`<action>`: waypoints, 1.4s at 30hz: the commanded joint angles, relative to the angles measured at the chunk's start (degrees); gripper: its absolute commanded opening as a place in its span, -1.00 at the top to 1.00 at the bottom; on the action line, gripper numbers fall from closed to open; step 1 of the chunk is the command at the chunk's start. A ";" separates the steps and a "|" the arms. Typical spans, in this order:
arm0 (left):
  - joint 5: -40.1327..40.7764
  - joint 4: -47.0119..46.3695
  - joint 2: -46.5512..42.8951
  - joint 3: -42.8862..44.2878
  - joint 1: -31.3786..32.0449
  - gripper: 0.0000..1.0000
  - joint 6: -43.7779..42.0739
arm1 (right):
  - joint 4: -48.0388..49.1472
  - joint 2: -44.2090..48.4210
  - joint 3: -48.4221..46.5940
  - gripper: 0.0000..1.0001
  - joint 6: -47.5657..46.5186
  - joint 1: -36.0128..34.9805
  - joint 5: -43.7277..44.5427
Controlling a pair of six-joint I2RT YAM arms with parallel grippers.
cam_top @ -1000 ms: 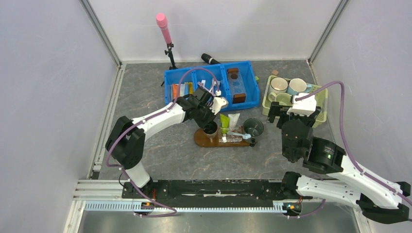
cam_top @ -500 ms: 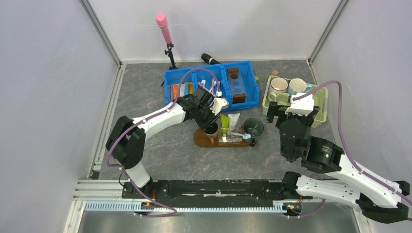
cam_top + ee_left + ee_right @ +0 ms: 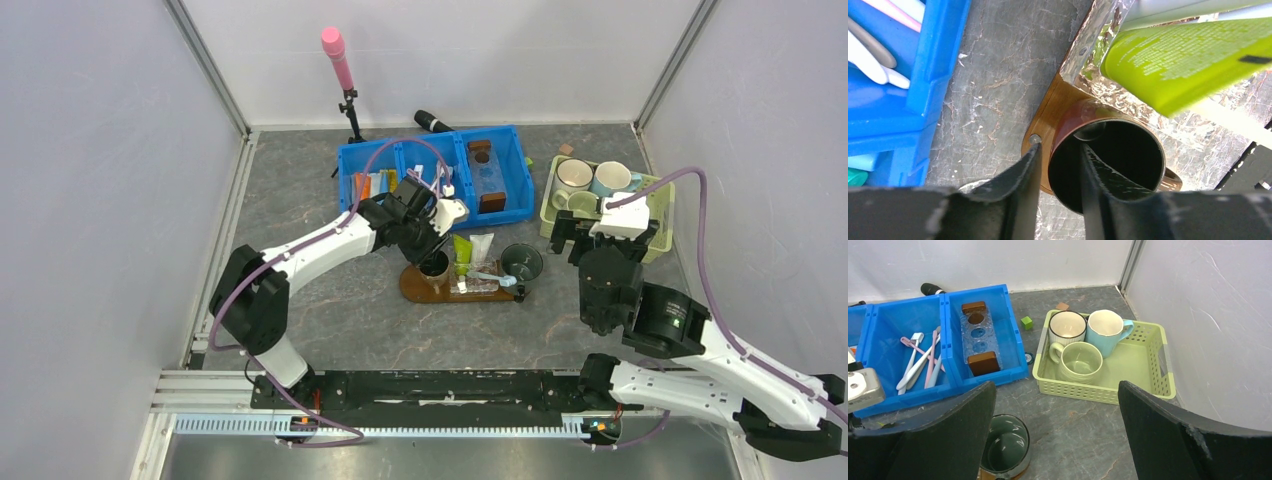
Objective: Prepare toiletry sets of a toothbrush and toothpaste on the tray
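The dark wood tray [image 3: 430, 291] lies mid-table. On it rest a green toothpaste [image 3: 462, 250], a white toothpaste [image 3: 481, 247] and a light blue toothbrush [image 3: 492, 276] among clear crinkled wrap. A brown mug [image 3: 434, 266] stands on its left end, a dark green mug [image 3: 521, 262] at its right end. My left gripper [image 3: 1058, 150] is open and straddles the brown mug's [image 3: 1070, 122] wall, one finger inside and one outside, beside the green toothpaste [image 3: 1188, 60] and above the tray [image 3: 1045, 112]. My right gripper [image 3: 1058, 440] is wide open and empty over the table, right of the green mug [image 3: 1004, 442].
A blue bin [image 3: 520, 195] behind the tray holds tubes, pink toothbrushes and a holder block. A pale green basket [image 3: 660, 245] with three mugs sits at the right. A pink microphone on a stand [image 3: 338, 60] and a black object [image 3: 432, 122] stand at the back.
My left gripper's jaws have spread apart from the brown mug's wall, and the mug stays on the tray. The right arm has hardly moved.
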State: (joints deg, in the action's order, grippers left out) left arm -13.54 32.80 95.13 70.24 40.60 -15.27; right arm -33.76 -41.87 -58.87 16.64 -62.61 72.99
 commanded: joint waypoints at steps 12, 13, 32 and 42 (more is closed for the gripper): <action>-0.87 3.86 -1.80 2.30 0.18 0.63 -1.38 | 0.36 2.49 0.91 -0.96 3.14 0.03 -0.76; -0.84 4.30 -1.87 2.48 0.18 0.66 -1.45 | 0.36 2.49 0.87 -0.96 3.22 0.03 -0.81; 0.31 6.97 0.54 6.64 1.02 0.62 0.53 | 0.32 2.29 1.22 -0.96 3.45 0.03 -0.92; 2.00 8.28 2.36 7.94 1.41 0.62 0.34 | 0.36 2.25 1.38 -0.96 3.22 0.03 -0.84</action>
State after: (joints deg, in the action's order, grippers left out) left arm -12.10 40.73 97.19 75.20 41.76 -15.27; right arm -33.91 -39.79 -58.00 19.27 -62.61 71.79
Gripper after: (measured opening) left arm 0.190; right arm 0.979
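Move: At the dark mug's forward-left rim, the left fingers already straddle the wall, one outside and one inside; the mug's middle lies about 3 cm back, 2 cm to the right and 4 cm below. The clear box is about 9 cm right of the mug's middle and level with it; the green toothpaste in it stands some 6 cm right and 3 cm forward of the mug's middle. From the right hand, the dark mug is about 31 cm left, 5 cm ahead, 28 cm lower. Closing from under half open to a narrow gap, the left fingers take the dark mug's rim wall between them while the hand draws back and a little left, about 1.5 cm. It then rises just under 1 cm, eases slightly forward again and sinks as far, tilting roughly 5 degrees in all, with the rim still between the fingers. ##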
